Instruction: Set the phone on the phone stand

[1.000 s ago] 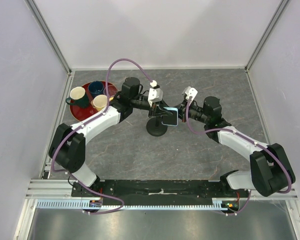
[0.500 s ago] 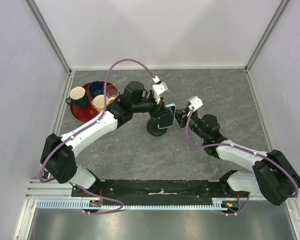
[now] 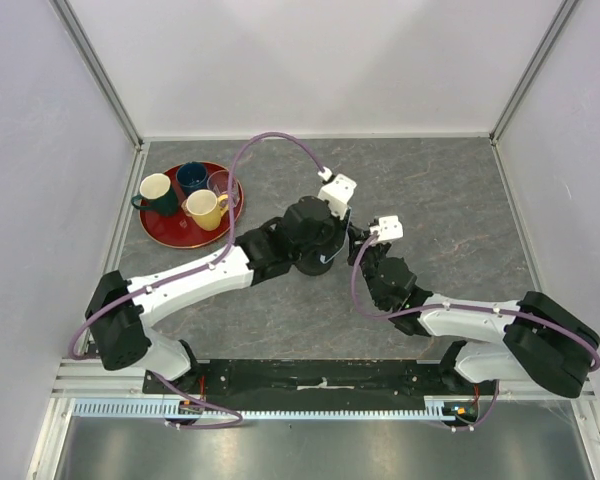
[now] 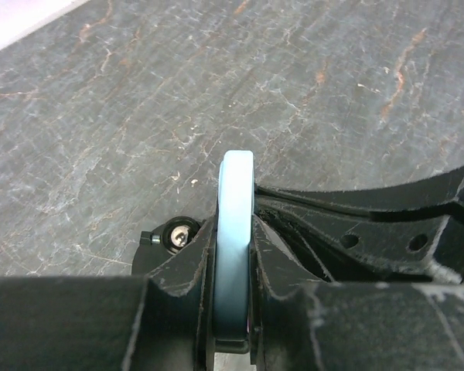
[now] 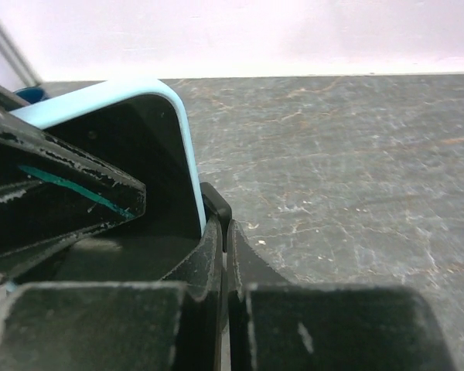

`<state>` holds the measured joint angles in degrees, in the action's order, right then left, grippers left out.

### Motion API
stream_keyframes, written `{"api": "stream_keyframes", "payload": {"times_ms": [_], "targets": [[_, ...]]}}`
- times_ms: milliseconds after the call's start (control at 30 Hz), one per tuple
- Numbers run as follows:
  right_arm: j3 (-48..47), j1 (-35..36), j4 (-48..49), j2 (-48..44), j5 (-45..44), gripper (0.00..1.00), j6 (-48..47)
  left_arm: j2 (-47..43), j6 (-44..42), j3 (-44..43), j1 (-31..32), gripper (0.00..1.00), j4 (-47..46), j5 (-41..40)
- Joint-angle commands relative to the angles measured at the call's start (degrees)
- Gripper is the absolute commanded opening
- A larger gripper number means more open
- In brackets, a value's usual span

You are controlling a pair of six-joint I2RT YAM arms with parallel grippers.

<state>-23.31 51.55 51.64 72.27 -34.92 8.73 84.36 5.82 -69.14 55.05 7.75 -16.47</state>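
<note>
In the left wrist view the phone [image 4: 236, 224] shows edge-on, light blue, upright between my left gripper's [image 4: 236, 249] fingers, which are shut on it. A black part of the phone stand [image 4: 170, 239] with a small bolt sits just left of it. In the right wrist view the phone [image 5: 178, 131] stands at the left, its black screen facing me. My right gripper [image 5: 223, 232] is shut on a thin black tab of the stand [image 5: 216, 202] at the phone's right side edge. From above, my left wrist [image 3: 315, 235] covers the stand and phone, and my right gripper [image 3: 357, 244] touches in from the right.
A red tray [image 3: 160, 228] at the back left holds a dark green mug [image 3: 155, 188], a blue cup [image 3: 191, 177], a yellow mug [image 3: 201, 207] and a clear glass [image 3: 221, 185]. Grey walls and metal rails enclose the stone-patterned table [image 3: 450, 190].
My left gripper has turned nearly in place over the stand, turning the phone with it and now hiding most of both from above. My right arm has swung clearly toward the front, at the stand.
</note>
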Motion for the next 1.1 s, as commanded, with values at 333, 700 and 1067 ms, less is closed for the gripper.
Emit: {"api": "stream_keyframes", "payload": {"times_ms": [333,700,1067], "targets": [[-1.04,9.27,-0.21,-2.99,-3.15,0.0,7.26,8.02,3.32,1.55,-0.47,0.02,-3.7,-37.06],[0.8,-5.56,-12.88,-15.14,19.79,0.42,4.88,-1.47,4.55,6.48,-0.55,0.02,1.12,-21.6],[-4.82,-13.14,-14.55,-5.21,63.47,0.95,-6.79,-17.28,-4.14,12.79,-3.45,0.02,4.73,14.06]]}}
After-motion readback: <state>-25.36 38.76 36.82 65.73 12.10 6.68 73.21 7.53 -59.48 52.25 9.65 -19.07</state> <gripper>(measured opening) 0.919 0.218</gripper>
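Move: The left hand already holds the phone between the stand's jaws; the stand's holder sits about 3 cm back, 2 cm left and 4 cm below it. Its round base is roughly 4 cm back, 5 cm left and 20 cm down. The yellow mug stands some 31 cm left and 6 cm ahead, 19 cm lower. The closed right fingers are at the holder's jaw, with the holder's middle about 3 cm left, level ahead and in height. Keep the left gripper's pinch on the phone: ease slightly right, sweep forward-left about 6 cm each way while turning roughly 30 degrees counter-clockwise, then swing back and undo most of the turn. Follow left with the closed right fingers from the stand's jaw, then open them wide, lift about 5 cm, and loop right and forward, then down, back and left, turning counter-clockwise. ##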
